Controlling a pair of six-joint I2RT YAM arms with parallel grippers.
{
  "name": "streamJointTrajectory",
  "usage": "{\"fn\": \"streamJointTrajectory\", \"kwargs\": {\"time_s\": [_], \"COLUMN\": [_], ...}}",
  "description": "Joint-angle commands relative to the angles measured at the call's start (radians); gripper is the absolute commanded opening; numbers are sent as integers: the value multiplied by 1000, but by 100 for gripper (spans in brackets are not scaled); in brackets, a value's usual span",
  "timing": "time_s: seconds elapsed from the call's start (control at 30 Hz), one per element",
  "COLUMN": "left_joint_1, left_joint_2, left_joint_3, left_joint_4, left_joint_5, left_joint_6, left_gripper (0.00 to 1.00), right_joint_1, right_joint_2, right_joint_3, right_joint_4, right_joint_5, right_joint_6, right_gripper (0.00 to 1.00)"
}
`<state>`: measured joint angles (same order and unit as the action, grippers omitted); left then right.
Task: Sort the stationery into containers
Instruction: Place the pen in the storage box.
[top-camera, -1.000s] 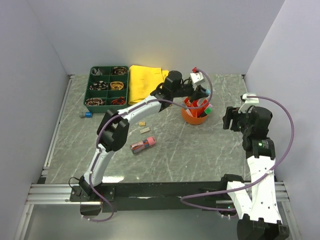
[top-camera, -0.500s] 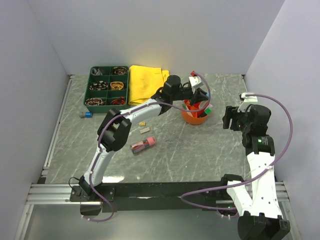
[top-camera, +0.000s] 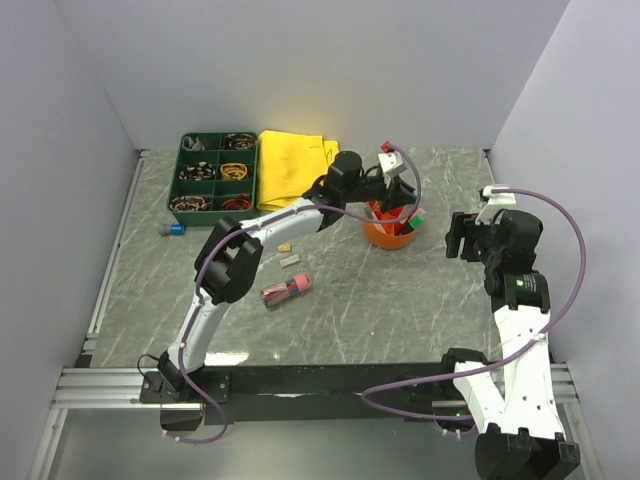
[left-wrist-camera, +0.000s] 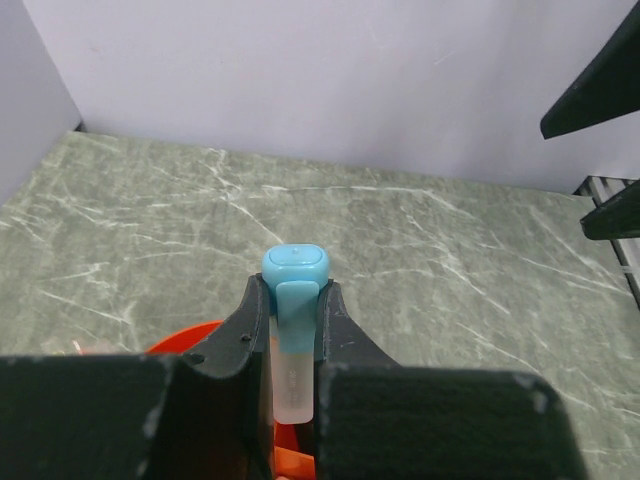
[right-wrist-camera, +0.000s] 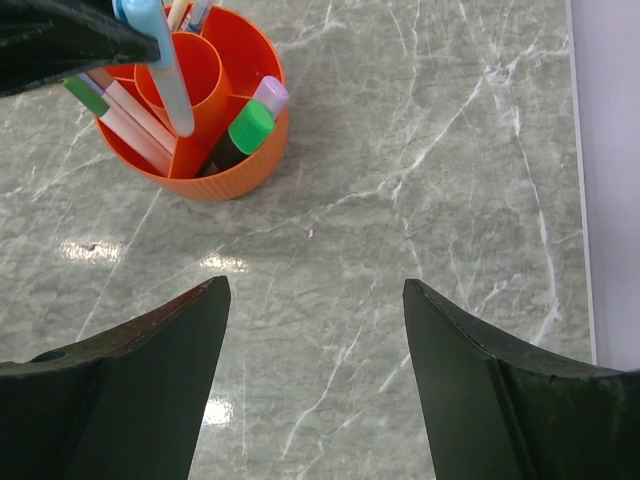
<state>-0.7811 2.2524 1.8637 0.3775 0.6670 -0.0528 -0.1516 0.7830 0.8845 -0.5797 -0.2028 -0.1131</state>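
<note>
My left gripper (left-wrist-camera: 295, 292) is shut on a pen with a light-blue cap (left-wrist-camera: 295, 268) and a clear barrel, held upright over the round orange pot (top-camera: 392, 232). In the right wrist view the pen (right-wrist-camera: 170, 80) has its lower end inside the pot (right-wrist-camera: 250, 165), near the inner cup. The pot holds a green-capped marker (right-wrist-camera: 250, 126), pink pens and others. Pink markers (top-camera: 287, 289) lie on the table. My right gripper (right-wrist-camera: 315, 300) is open and empty, to the right of the pot (top-camera: 462, 235).
The dark green compartment tray (top-camera: 217, 186) stands at the back left, with the folded yellow cloth (top-camera: 290, 165) beside it. A small blue item (top-camera: 175, 228) lies in front of the tray. Two small beige bits (top-camera: 289, 261) lie near the pink markers.
My left gripper has come down and slightly left with the blue-capped pen, closer over the orange pot. The right arm has barely moved.
</note>
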Motion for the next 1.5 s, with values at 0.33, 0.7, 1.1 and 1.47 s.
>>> {"fn": "streamJointTrajectory", "kwargs": {"time_s": [0.33, 0.7, 1.1, 1.47], "left_joint_1": [-30, -27, -27, -23], "left_joint_2": [-54, -28, -42, -260], "left_joint_3": [-93, -138, -80, -77], "left_joint_4": [-19, -17, -152, -261], "left_joint_5": [-13, -52, -67, -206], "left_joint_6": [5, 106, 265, 275], "left_gripper": [1, 17, 67, 78], "right_joint_1": [-8, -8, -8, -8], "right_joint_2": [-19, -11, -10, -37], "right_joint_3": [-1, -12, -27, -38], "right_joint_4": [31, 32, 47, 80], "right_joint_5": [-10, -12, -23, -55], "right_joint_6": [0, -2, 6, 35], "right_gripper": [78, 78, 78, 79]}}
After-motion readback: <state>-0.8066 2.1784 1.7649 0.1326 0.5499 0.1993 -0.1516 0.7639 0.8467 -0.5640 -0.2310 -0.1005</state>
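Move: The light-blue pen is already in the left gripper's closed fingers, hanging over the storage box. Its target, the near-right compartment, lies about 2 cm back, 1 cm right and 11 cm below, with the green-capped marker in it. The box's middle is some 1 cm ahead and 3 cm left. The yellow cloth is about 13 cm ahead, 24 cm left. From the right hand, the compartment lies roughly 9 cm ahead, 10 cm left and 11 cm lower. Lower the left gripper about 6 cm, easing back some 2 cm early on, to bring the held pen down into the near-right compartment, then open the fingers wide and let go. Keep sinking a couple of centimetres as they open, dipping the fingertips about 15 degrees, then lift about 3 cm and draw slightly left, clear of the pen. ##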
